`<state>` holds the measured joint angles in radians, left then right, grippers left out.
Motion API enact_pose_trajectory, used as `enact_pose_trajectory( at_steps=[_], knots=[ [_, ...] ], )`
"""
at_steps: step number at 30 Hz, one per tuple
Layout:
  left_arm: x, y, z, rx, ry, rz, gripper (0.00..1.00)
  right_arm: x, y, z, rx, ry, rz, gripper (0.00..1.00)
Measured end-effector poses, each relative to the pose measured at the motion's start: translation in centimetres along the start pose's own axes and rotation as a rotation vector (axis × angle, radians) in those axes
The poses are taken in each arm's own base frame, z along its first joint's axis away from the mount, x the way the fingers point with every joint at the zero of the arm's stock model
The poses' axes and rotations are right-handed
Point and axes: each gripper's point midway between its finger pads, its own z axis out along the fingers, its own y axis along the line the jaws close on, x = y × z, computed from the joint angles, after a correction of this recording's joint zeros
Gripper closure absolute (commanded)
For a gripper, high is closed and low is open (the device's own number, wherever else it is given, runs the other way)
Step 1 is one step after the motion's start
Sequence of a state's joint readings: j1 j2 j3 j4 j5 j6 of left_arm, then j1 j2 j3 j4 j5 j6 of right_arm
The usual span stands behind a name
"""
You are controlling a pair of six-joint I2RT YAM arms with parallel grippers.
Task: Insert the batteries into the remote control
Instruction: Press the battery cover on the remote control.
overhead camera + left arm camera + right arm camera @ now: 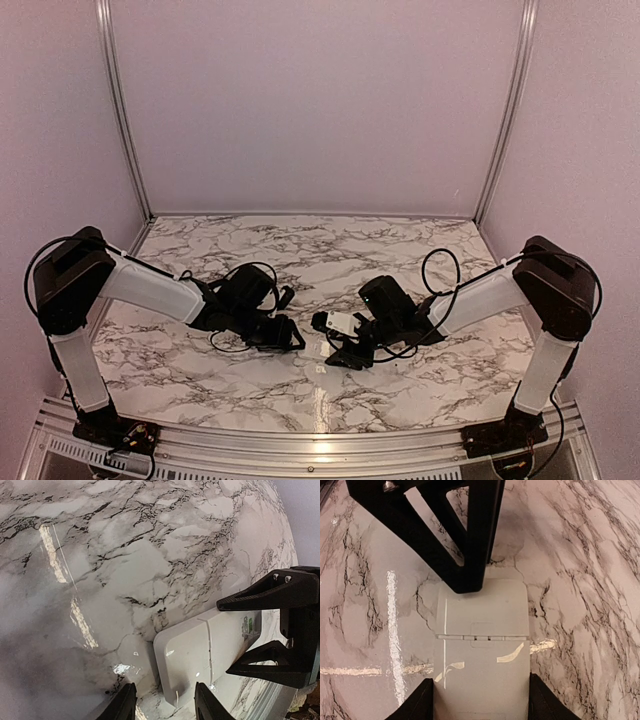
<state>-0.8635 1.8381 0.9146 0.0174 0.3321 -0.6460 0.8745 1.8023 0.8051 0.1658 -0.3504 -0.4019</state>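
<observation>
The remote control [482, 645] lies back-up on the marble table, a flat white slab with a closed cover seam across it; it also shows as a small white patch in the top view [338, 322]. My right gripper [482, 702] is shut on its long sides, both fingers pressed against it. My left gripper [165, 705] hovers at the remote control's [200, 650] far end with its jaws open, one finger apart from the casing. In the right wrist view the left gripper's finger [465, 575] overlaps that far end. The batteries are out of view.
Both arms meet at mid-table [320, 260], the left gripper [290, 336] just left of the right gripper [352, 342]. Black cables [232, 345] loop on the marble beside the left arm. Walls close in behind and at both sides, and an aluminium rail [320, 440] runs along the near edge.
</observation>
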Motion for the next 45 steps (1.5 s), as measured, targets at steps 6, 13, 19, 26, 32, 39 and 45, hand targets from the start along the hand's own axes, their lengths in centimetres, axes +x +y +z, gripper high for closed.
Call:
enact_pose_trajectory(
  at_steps=[6,13,19,26,32,39,45],
  knots=[
    [0.0,-0.2,0.1,0.001,0.012,-0.001,0.61,0.0,0.0,0.0,0.000,-0.001,-0.001,1.00],
    [-0.4,-0.7,1.2,-0.012,0.033,0.006,0.79,-0.1,0.0,0.0,0.002,-0.003,-0.003,1.00],
    [-0.4,-0.6,1.2,-0.019,0.048,-0.028,0.88,0.0,0.0,0.1,0.003,-0.001,0.002,1.00],
    [-0.2,-0.3,1.4,-0.031,0.063,-0.034,0.92,0.0,0.0,0.1,0.004,-0.004,0.003,1.00],
    [-0.1,-0.5,1.6,-0.040,0.088,-0.041,1.00,0.0,0.0,0.1,0.005,-0.005,0.013,1.00],
    [-0.1,-0.8,1.9,-0.033,0.110,-0.048,1.00,0.1,0.1,0.1,0.008,-0.017,0.024,1.00],
    [-0.2,-1.2,2.0,-0.024,0.123,-0.060,1.00,0.1,0.1,0.2,0.004,-0.022,0.027,1.00]
  ],
)
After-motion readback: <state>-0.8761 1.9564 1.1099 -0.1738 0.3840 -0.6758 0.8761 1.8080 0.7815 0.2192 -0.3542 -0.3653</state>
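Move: The battery cover, on the left end of the remote control's back, lies about 2 cm to the left hand's right and 1 cm below, level fore and aft. The remote's middle, held in the right fingers, is some 6 cm to the left hand's right, 1 cm below and roughly 1 cm back. From the right hand the cover is about 4 cm to the left, 1 cm forward, at about the same height. Left fingers close partly and push the battery cover about 2 cm rightward, dipping, against the right hand's steady grip. ##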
